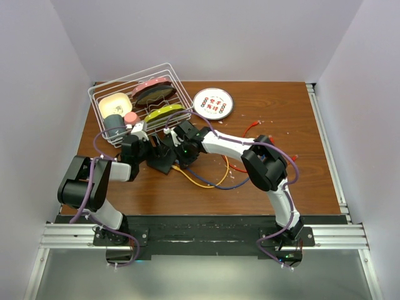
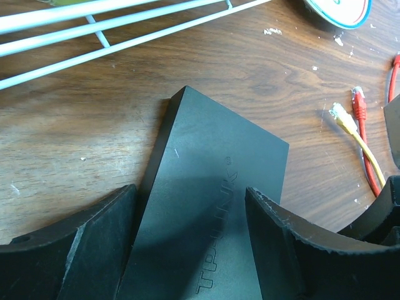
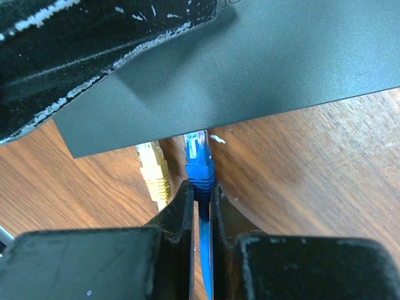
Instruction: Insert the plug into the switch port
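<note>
The switch point(image 2: 212, 206) is a flat matte-black box lying on the wood table, also seen in the top view point(image 1: 164, 159). My left gripper point(image 2: 190, 244) is open over it, with one finger point(image 2: 81, 250) along its left edge and the other over its right part; I cannot tell whether they touch it. My right gripper point(image 3: 201, 187) is shut on the blue plug point(image 3: 199, 156). The plug's clear tip reaches the switch's near edge point(image 3: 250, 81), and the port side is hidden under that edge. A yellow plug point(image 3: 153, 169) lies just left of the blue one.
A white wire rack point(image 1: 140, 103) with dishes stands behind the switch, and its wires point(image 2: 125, 25) run close above my left gripper. A patterned white plate point(image 1: 213, 103) lies at the back. Yellow and blue cables point(image 1: 203, 181) loop in front. A loose red plug point(image 2: 358, 100) lies to the right.
</note>
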Tool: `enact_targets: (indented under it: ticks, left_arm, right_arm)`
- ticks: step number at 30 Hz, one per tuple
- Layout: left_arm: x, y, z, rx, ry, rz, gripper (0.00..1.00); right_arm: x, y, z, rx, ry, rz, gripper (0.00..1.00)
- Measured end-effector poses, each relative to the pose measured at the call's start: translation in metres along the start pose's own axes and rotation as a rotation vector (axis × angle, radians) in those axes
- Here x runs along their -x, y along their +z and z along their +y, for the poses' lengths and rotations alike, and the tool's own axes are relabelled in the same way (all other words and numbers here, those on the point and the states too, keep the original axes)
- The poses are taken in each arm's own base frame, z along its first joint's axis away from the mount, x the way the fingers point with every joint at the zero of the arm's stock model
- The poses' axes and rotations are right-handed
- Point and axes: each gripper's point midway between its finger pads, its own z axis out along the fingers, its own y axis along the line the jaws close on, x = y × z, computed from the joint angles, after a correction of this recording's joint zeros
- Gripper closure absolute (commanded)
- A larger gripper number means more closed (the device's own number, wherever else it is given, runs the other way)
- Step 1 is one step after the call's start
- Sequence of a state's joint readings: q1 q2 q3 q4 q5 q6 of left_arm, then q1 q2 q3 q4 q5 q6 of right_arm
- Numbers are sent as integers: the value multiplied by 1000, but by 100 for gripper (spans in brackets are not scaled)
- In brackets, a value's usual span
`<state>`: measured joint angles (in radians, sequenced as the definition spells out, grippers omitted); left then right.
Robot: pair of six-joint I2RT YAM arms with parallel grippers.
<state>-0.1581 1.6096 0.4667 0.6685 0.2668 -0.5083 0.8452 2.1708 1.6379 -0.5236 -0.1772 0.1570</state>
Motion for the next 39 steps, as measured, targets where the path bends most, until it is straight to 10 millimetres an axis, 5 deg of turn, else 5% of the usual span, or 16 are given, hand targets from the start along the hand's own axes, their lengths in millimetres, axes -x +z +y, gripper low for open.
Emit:
enact_targets:
  ticks: [19,39]
  left_arm:
    - [-6,2,-15,-114,58,20,30]
    - [-13,7,-19,-155,94,41,55]
  right_arm:
    - [-8,-2,3,66,-170,-49,100]
    - [-14,-5,1,78,-149,-88,100]
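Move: The right hand already pinches the blue plug at the switch's port side. The port it is taken to lies about 2 cm to that hand's left and 1 cm ahead, roughly level. The switch's middle is some 5 cm left and 3 cm ahead, and the yellow plug about 2 cm back and 2 cm left. From the left hand, the switch's middle is about 2 cm back, 1 cm right and 1 cm lower, and the port is some 5 cm right and 4 cm back. With one finger still against the switch's back side and the other over its top, the left hand bears rightward about 2 cm towards the plug, turning 10 degrees clockwise and narrowing its fingers from three-quarters to half open. The right hand keeps its pinch on the blue plug, easing back and right about 1.5 cm and turning about 10 degrees counter-clockwise to square it to the port. ##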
